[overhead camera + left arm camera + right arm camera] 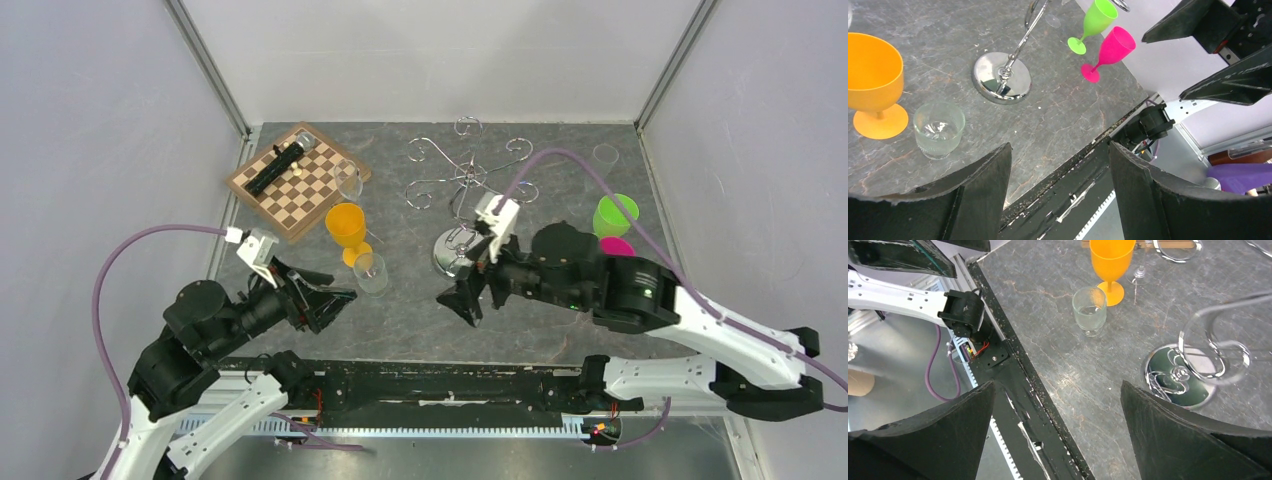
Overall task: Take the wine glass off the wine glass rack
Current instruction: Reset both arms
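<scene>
The chrome wine glass rack (467, 177) stands mid-table at the back, its round base (1002, 77) also showing in the right wrist view (1175, 375). I see nothing hanging from its curled arms. A clear wine glass (349, 180) stands on the table left of the rack, by the chessboard's corner. My left gripper (340, 300) hovers near the table's front edge, open and empty (1060, 165). My right gripper (460, 300) is open and empty too (1058, 405), just in front of the rack's base.
An orange goblet (346, 225) and a clear tumbler (370, 272) stand between my left gripper and the rack. Green (614, 213) and pink (616, 246) glasses stand at the right. A chessboard (290, 190) carries a black object (277, 167). Another clear glass (605, 153) sits back right.
</scene>
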`<act>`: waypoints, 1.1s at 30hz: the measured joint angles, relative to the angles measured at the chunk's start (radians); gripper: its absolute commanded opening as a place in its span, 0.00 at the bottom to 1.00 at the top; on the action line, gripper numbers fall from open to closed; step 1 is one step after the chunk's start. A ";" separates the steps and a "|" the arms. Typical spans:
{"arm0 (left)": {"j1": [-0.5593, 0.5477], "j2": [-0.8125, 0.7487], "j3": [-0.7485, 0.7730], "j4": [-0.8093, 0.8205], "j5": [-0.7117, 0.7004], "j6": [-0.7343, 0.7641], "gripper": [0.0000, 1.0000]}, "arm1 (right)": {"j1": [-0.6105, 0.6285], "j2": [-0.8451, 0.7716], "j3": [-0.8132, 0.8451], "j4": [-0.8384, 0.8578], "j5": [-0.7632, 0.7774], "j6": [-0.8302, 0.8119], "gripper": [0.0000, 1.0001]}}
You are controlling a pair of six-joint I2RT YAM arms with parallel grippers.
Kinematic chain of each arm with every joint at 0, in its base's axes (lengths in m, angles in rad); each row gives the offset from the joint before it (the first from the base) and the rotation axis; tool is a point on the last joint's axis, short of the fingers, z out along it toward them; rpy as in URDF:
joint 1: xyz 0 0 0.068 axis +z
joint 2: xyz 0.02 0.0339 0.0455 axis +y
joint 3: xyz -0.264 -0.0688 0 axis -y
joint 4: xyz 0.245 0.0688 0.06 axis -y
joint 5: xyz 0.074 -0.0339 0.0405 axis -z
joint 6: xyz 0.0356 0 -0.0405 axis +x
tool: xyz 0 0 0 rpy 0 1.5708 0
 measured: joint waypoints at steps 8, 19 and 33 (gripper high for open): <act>0.000 0.071 0.005 0.043 0.037 0.000 0.77 | -0.001 -0.138 -0.006 -0.078 0.112 0.067 0.98; 0.000 0.138 0.016 0.082 0.046 -0.002 0.76 | -0.001 -0.274 -0.064 -0.132 0.476 0.095 0.98; 0.000 0.162 0.018 0.085 0.033 -0.007 0.75 | -0.001 -0.274 -0.129 -0.222 0.733 0.156 0.98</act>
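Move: The clear wine glass, already standing on the table, is about 11 cm ahead and 15 cm left of the right hand; the orange glass stands some 6 cm beyond it and 4 cm farther left. From the right hand the rack's foot is 18 cm ahead and 3 cm right, the pink glass 8 cm ahead and 30 cm right. From the left hand the clear wine glass is 14 cm ahead and 4 cm right. All lie 25-30 cm below. Empty and still wide open, the right hand backs off about 16 cm to its right and then also some 6 cm forward, away from the clear wine glass and towards the pink glass's side, swinging roughly 40 degrees clockwise until its fingers point mostly forward. Meanwhile the left hand, also open and empty, eases about 4 cm forward and right at unchanged height, high above the table, and settles. ##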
